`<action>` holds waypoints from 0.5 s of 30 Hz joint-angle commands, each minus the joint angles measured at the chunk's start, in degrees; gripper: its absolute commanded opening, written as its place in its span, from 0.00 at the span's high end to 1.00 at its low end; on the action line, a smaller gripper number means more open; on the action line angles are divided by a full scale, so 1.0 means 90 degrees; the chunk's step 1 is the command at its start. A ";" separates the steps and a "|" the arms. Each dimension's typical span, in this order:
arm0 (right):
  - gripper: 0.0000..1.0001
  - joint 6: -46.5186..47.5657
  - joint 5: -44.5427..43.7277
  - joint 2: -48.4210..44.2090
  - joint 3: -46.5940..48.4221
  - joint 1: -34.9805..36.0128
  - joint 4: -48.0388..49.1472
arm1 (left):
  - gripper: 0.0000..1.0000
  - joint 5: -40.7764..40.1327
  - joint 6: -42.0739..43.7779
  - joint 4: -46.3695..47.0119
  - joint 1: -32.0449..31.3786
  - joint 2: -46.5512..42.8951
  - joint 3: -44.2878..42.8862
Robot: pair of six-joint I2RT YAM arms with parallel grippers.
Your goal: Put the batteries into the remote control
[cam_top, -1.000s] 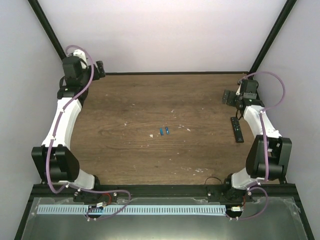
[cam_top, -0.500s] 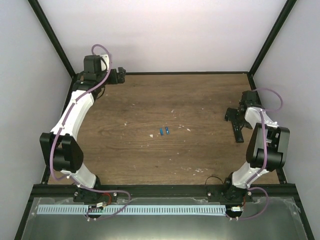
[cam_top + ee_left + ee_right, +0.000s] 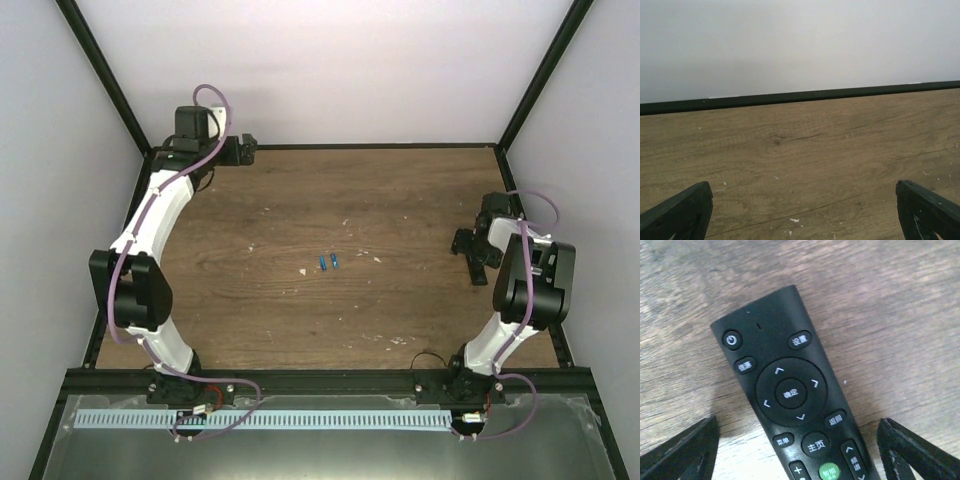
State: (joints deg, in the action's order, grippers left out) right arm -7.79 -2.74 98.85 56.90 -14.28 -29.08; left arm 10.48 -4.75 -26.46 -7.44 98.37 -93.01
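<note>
The remote control [image 3: 790, 395] is a slim black bar lying button side up on the wood, near the table's right edge [image 3: 479, 273]. My right gripper [image 3: 797, 440] is low over it and open. One finger stands on each side of the remote with wood showing in both gaps. In the top view that gripper [image 3: 470, 245] covers the remote's far end. Two small blue batteries [image 3: 322, 263] [image 3: 333, 260] lie side by side mid-table, apart from both arms. My left gripper [image 3: 245, 150] is at the back left edge, wide open [image 3: 802, 200] over bare wood.
White specks of debris [image 3: 305, 272] are scattered on the wooden table [image 3: 260, 220]. A black frame rail [image 3: 800, 96] runs along the table's back edge under a pale wall. Black posts rise at the rear corners.
The left arm has swung right along the back edge. The right gripper has come nearer and lower, from beyond the remote to over its far end.
</note>
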 commanded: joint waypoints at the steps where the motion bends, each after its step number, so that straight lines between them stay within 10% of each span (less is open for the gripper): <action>1: 0.21 0.0042 0.0126 0.0108 -0.0151 -0.0050 0.0190 | 0.00 0.0121 0.0081 -0.0136 -0.0032 0.0094 -0.0234; 15: 0.68 0.0065 0.0723 0.0257 -0.0469 -0.0063 0.0439 | 0.00 0.0108 0.0118 -0.0237 -0.0033 0.0119 -0.0275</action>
State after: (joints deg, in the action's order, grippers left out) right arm -7.11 0.30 98.89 54.96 -14.52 -23.05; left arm 11.03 -4.21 -28.45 -7.44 98.89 -93.62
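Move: The remote control lies flat almost under the right hand, between its open fingers: its middle is about 2 cm back, 1 cm right and 1 cm below, with the far end leaning left. The two batteries lie together roughly 40 cm to this hand's left and some 4 cm back. From the left hand the remote is about 65 cm right, 18 cm back and 27 cm below. The remote control is pinched across its width by the right hand: the fingers close from wide to about a third open, and both pads come onto its long edges just ahead of its middle, squaring it up between them. Meanwhile the hand eases forward about 1.5 cm, staying low over the table and tipping its fingers some 5 degrees farther forward. ##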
